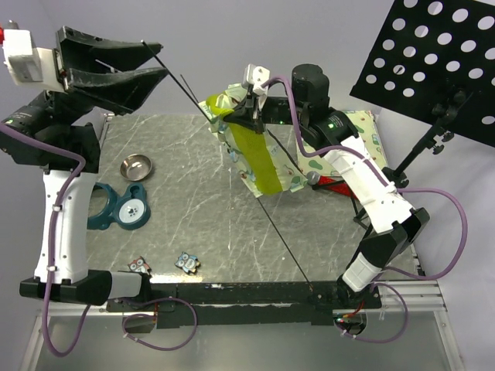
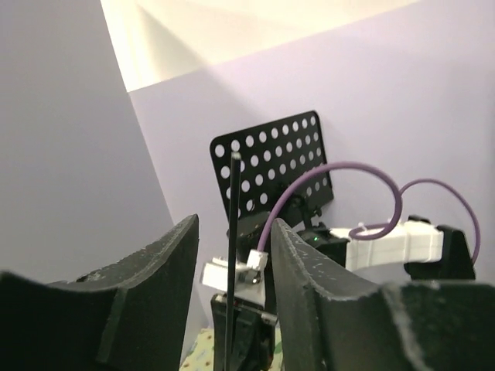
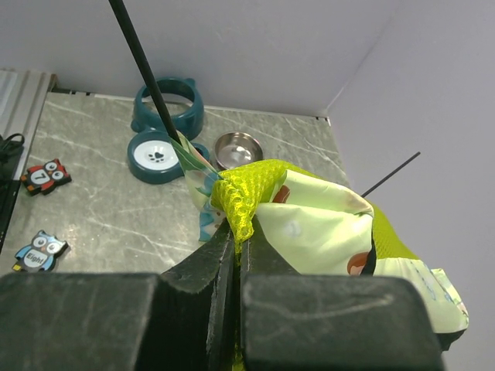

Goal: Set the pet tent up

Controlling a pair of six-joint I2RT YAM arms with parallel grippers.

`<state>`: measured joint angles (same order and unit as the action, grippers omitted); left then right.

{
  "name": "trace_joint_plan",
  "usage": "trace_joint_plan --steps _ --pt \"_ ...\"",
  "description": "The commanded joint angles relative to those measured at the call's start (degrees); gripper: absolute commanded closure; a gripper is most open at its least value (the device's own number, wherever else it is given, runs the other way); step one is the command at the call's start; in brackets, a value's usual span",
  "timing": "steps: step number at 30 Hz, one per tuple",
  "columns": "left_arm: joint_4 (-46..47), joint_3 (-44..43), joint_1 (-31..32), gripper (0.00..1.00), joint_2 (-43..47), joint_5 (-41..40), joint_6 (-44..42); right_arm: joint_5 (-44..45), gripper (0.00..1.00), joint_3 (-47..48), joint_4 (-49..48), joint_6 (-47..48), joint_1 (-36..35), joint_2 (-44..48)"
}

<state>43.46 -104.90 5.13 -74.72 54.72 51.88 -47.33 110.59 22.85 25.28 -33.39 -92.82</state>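
The pet tent [image 1: 259,151] hangs crumpled above the far middle of the table, pale printed fabric with a lime-yellow panel. My right gripper [image 1: 234,108] is shut on a bunch of its lime mesh [image 3: 241,201], seen up close at the right gripper [image 3: 236,239]. One thin black pole [image 1: 282,239] runs from the tent down to the table's near edge. Another pole [image 1: 174,73] sticks up to the far left, and its tip [image 2: 234,201] stands between the fingers of my left gripper [image 2: 234,232]. That gripper [image 1: 161,59] is raised at the far left, with its jaws apart and a gap on each side of the pole.
A teal pet-bowl holder [image 1: 120,207] and a steel bowl [image 1: 136,165] sit at the left of the marbled table [image 1: 193,201]. Two owl tiles [image 1: 186,263] lie near the front. A printed flat mat [image 1: 360,127] and a black perforated stand [image 1: 433,54] are at the right.
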Motion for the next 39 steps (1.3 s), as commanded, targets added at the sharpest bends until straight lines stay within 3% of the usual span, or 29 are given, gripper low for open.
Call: trace_joint_plan --steps 1,7,11,14,20,24,26,28,31,33,39 --pt "-1.2 -4.2 0.8 0.58 -1.7 -3.3 5.0 -2.2 1.00 2.5 0.2 1.5 -0.5 0.0" --pt "-3.5 -3.3 3.5 0.99 -1.7 -2.2 5.2 -3.4 1.00 2.2 0.0 1.8 -0.5 0.0" --pt "-6.9 -0.6 3.6 0.99 -0.3 0.5 4.4 -4.7 1.00 1.5 -0.8 1.4 -0.5 0.2" --pt "-14.6 -0.7 3.6 0.99 -0.3 4.7 2.7 -7.0 1.00 0.8 -1.1 0.8 -0.6 0.1" --pt "-36.3 -4.2 2.1 0.99 -0.3 17.0 -9.5 -13.7 1.00 -2.2 2.6 3.6 -0.5 -0.2" --pt "-49.9 0.6 1.7 0.99 3.2 20.2 -17.8 -16.7 0.98 -4.2 6.9 6.3 -0.5 -1.3" --pt "-54.7 3.1 0.5 0.99 5.4 20.8 -21.5 -17.3 0.83 -5.5 9.3 7.9 -0.5 -1.5" --pt "-61.8 2.8 -0.7 0.99 6.2 20.4 -26.4 -17.7 0.51 -7.2 11.7 10.6 -0.4 -0.8" --pt "-72.3 0.9 -1.3 0.99 6.4 19.1 -34.3 -18.2 0.23 -11.7 12.9 11.5 0.2 2.4" --pt "-75.5 1.8 -1.3 0.99 7.7 17.8 -36.7 -18.2 0.15 -15.3 13.1 11.8 1.0 5.3" --pt "-80.3 3.3 -1.3 0.99 8.6 15.5 -41.2 -22.4 0.07 -20.4 14.2 10.6 4.8 9.9"
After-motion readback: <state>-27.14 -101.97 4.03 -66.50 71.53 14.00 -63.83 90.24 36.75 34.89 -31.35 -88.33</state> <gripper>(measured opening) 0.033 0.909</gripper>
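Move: The free end of the long tent pole is already between the left hand's half-open fingertips, only about 1 cm to the right of the point where they close. The tent's yellow corner, pinched in the right hand, lies some 12 cm ahead of the left hand, 17 cm to its right and 22 cm below. From the right hand, the pole end is about 12 cm back, 18 cm left and 22 cm up; the tent's body hangs some 8 cm below. The left fingers close and pinch the pole's end, then bring it down about 15 cm, tipping from a slant upward to level, still pointing right. The right hand keeps its grip on the yellow corner while easing back and down, then opens wide and lets go as it sinks on, some 13 cm down and 6 cm back in all, turning a little counter-clockwise. ##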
